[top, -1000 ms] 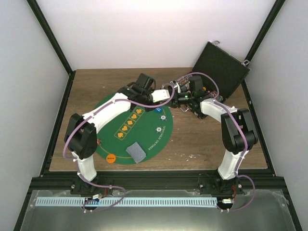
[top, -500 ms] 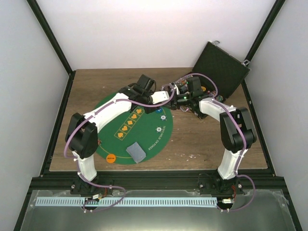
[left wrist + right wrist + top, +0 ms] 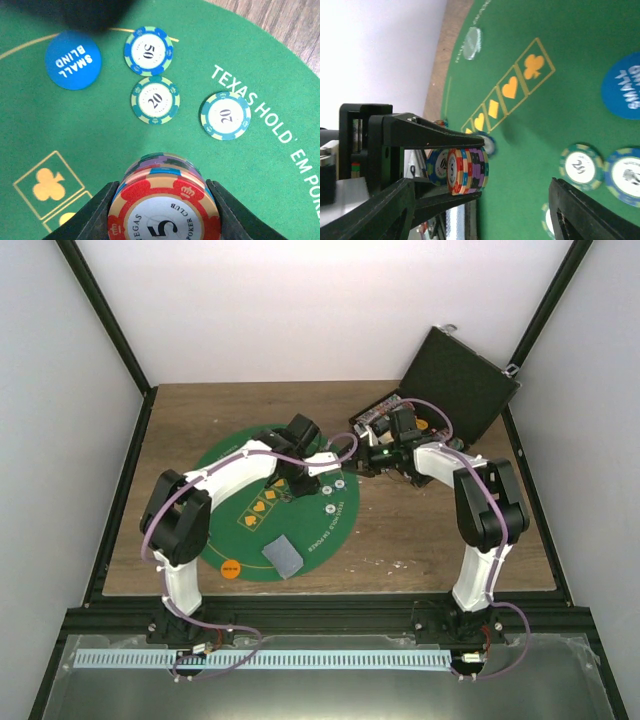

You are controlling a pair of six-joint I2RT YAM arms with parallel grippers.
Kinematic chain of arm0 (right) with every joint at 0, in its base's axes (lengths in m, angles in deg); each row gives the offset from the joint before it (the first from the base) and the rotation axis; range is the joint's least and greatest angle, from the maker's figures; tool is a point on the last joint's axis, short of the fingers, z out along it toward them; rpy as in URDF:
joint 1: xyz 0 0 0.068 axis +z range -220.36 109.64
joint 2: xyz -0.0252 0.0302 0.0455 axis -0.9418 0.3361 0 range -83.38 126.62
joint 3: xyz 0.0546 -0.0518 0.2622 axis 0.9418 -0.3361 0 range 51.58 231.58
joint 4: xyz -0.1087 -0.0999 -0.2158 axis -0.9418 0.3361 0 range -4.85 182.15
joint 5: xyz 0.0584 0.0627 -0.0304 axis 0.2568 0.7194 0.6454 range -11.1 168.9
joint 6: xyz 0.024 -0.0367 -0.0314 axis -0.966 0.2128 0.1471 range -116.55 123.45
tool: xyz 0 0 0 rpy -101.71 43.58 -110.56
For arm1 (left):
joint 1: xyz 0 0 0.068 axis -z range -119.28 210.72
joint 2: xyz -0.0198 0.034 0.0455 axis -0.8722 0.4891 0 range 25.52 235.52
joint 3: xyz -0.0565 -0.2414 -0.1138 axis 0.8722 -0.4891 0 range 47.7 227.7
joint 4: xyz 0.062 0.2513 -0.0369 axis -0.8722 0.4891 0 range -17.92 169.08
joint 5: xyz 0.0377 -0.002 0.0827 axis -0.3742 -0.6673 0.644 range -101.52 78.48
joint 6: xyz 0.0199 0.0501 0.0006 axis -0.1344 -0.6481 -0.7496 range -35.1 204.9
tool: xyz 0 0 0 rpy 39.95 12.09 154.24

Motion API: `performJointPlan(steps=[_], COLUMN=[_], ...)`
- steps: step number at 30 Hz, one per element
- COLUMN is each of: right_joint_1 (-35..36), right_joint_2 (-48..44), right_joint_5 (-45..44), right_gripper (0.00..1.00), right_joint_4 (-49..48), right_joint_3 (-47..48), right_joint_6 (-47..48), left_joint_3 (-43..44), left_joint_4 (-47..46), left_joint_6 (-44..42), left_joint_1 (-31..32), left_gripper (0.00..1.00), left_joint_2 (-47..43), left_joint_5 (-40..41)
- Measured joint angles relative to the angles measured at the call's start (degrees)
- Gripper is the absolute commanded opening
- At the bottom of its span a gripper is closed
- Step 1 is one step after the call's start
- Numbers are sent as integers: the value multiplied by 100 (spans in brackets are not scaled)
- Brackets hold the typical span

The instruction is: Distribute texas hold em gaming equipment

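Note:
A sideways stack of striped poker chips (image 3: 165, 200), a red "5" facing the camera, is clamped in my left gripper (image 3: 162, 186), which hangs low over the green mat (image 3: 75, 135). The top view puts that gripper (image 3: 328, 468) a little right of and behind the mat's middle. My right gripper (image 3: 487, 200) stands open just beside the stack (image 3: 470, 170), touching nothing. Three teal chips lie flat on the felt: a "50" (image 3: 149, 50) and two "20" (image 3: 155, 99) (image 3: 225, 115). The blue "small blind" disc (image 3: 73, 60) lies beside them. Grey-backed cards (image 3: 282, 556) and an orange disc (image 3: 230, 567) sit near the mat's front.
The black case (image 3: 460, 385) stands open at the back right, its tray (image 3: 385, 415) just behind my right gripper (image 3: 362, 465). Brown wooden tabletop (image 3: 430, 530) surrounds the mat, bounded by a black frame (image 3: 120, 500) and white walls.
My right jaws have opened and let go of the chip stack. The left gripper has drawn back over the mat with the stack still in it.

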Motion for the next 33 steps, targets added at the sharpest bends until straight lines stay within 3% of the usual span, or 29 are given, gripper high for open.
performJointPlan(steps=[18, 25, 33], right_joint_1=[-684, -866, -925], right_joint_2=[-737, -1045, -1121], right_joint_5=[-1547, -1825, -1878], right_gripper=[75, 75, 75], right_joint_4=[1217, 1486, 1587], right_joint_3=[2, -2, -9], right_joint_6=[1099, 1370, 1545], left_joint_3=[330, 951, 1073], left_joint_4=[-127, -254, -142], left_joint_6=[535, 758, 831], left_joint_1=[96, 122, 175], left_gripper=[0, 0, 1], left_joint_2=[979, 1445, 1692], left_joint_5=[-72, 42, 227])
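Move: The left hand holds the chip stack; its target, the 20 chip beside the 50 chip, lies about 4 cm ahead, 5 right and 9 below. The 50 chip is 6 ahead, 8 right; the small blind button 11 ahead, 5 right; the second 20 chip 1 back, 6 right. From the empty right hand, the chip case lies some 15 cm ahead, 17 right and 11 below, its handle about 10 ahead and 7 right. Left lowers its gripped stack 7 cm, shifting forward-right over the 20 chip; open right hand withdraws 10 cm rightward. ##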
